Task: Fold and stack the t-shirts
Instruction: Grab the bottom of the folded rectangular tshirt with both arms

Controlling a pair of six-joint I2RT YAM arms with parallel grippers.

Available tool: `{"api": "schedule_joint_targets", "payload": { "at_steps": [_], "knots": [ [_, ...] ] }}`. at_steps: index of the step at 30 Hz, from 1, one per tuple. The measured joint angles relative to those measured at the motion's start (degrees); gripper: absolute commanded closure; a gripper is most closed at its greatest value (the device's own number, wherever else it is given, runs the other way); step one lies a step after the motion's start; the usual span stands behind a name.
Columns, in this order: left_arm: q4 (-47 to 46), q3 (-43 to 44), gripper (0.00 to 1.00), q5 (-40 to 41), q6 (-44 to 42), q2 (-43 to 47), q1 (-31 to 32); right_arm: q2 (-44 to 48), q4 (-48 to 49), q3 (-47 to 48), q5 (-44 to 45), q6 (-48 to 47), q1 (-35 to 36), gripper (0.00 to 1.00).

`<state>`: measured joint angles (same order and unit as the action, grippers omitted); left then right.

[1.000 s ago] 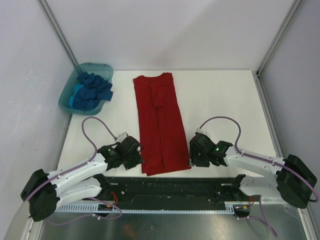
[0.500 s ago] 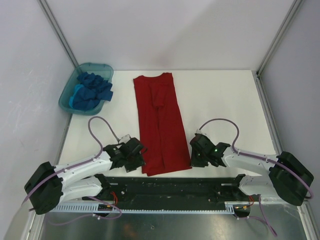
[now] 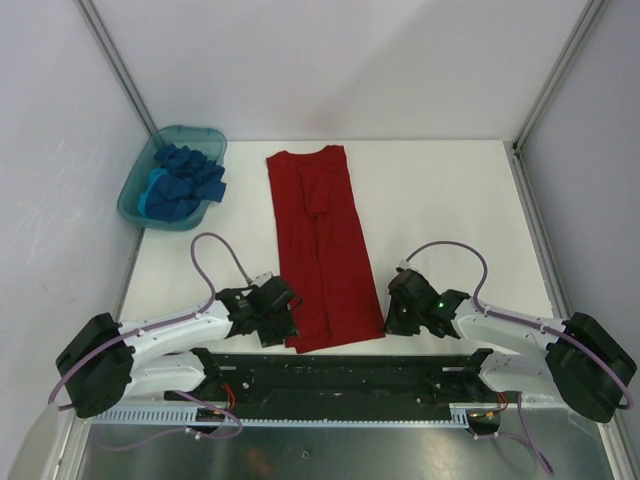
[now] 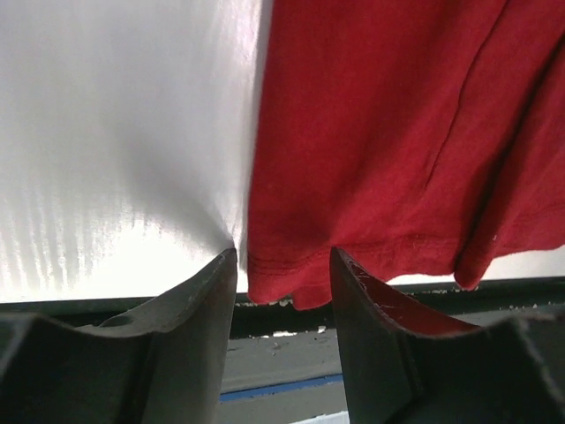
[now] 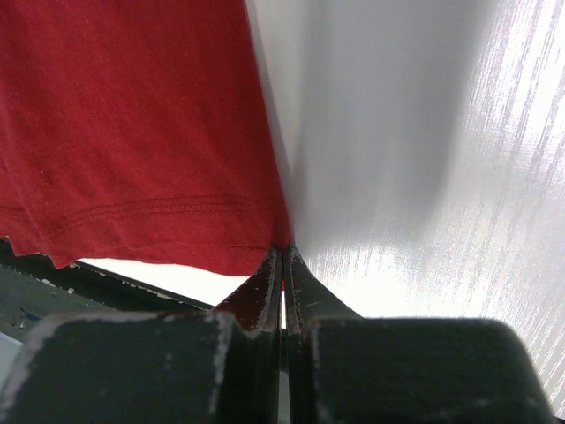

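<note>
A bright red t-shirt (image 3: pixel 320 240) lies flat in a long narrow strip down the middle of the white table, hem toward me. My left gripper (image 3: pixel 283 325) is open at the hem's near left corner. In the left wrist view the gripper (image 4: pixel 282 256) has that corner of the red cloth (image 4: pixel 388 132) between its fingertips, untouched. My right gripper (image 3: pixel 392 322) is at the hem's near right corner. In the right wrist view it (image 5: pixel 283 250) is shut, its tips pinching the very corner of the red t-shirt (image 5: pixel 132 115). Crumpled blue t-shirts (image 3: pixel 185 180) lie in a tub.
The translucent teal tub (image 3: pixel 190 131) stands at the back left, close to the left wall. A black rail (image 3: pixel 340 370) runs along the table's near edge just below the hem. Walls close in the left, back and right sides.
The right gripper's jaws have closed onto the hem's right corner. The left gripper has slid nearer to the table's front edge and has moved in over the hem's left corner.
</note>
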<state>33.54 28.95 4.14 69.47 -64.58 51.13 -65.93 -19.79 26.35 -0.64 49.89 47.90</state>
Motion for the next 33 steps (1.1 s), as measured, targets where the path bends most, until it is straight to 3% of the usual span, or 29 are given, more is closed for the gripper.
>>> {"api": "schedule_joint_targets", "payload": {
  "at_steps": [9, 13, 23, 33],
  "knots": [
    [-0.92, 0.15, 0.53, -2.56, 2.93, -1.75, 3.37, 0.33, 0.02, -0.24, -0.39, 0.0, -0.11, 0.98],
    [-2.01, 1.03, 0.61, -3.37, 4.24, -3.82, 4.63, 0.39, 0.0, -0.26, -0.52, 0.0, -0.13, 0.97],
    [-2.56, 1.05, 0.96, -3.15, 5.55, -4.87, 5.14, 4.85, -2.38, -0.26, -0.35, -0.09, -0.17, 0.58],
    [-2.73, 1.07, 1.0, -3.1, 5.57, -4.87, 5.29, 4.76, -2.16, -0.26, -0.2, -0.42, -1.33, 0.55]
  ]
}}
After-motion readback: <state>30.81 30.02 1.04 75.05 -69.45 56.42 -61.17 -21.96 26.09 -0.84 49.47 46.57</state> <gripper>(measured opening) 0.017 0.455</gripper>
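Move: Just right of and behind the left fingers, about 2 cm each way and 1 cm lower, lies the t-shirt's bottom-left corner; from that hand, the hem's middle crease is some 8 cm right and 1 back, and the table's front edge 4 cm straight back. The bottom-right corner is about 19 cm right and 1 cm ahead of the left hand. It is already pinched in the right hand; from there the left corner lies about 17 cm left and 3 back. Sliding low to the right and back about 3 cm over the hem, the left hand tips its fingers slightly back towards the base, then stops and shuts them on the t-shirt's bottom-left corner. The right hand at first keeps its pinch, then opens to about half, lets go of the right corner, rises some 2 cm and starts sinking again over it. ##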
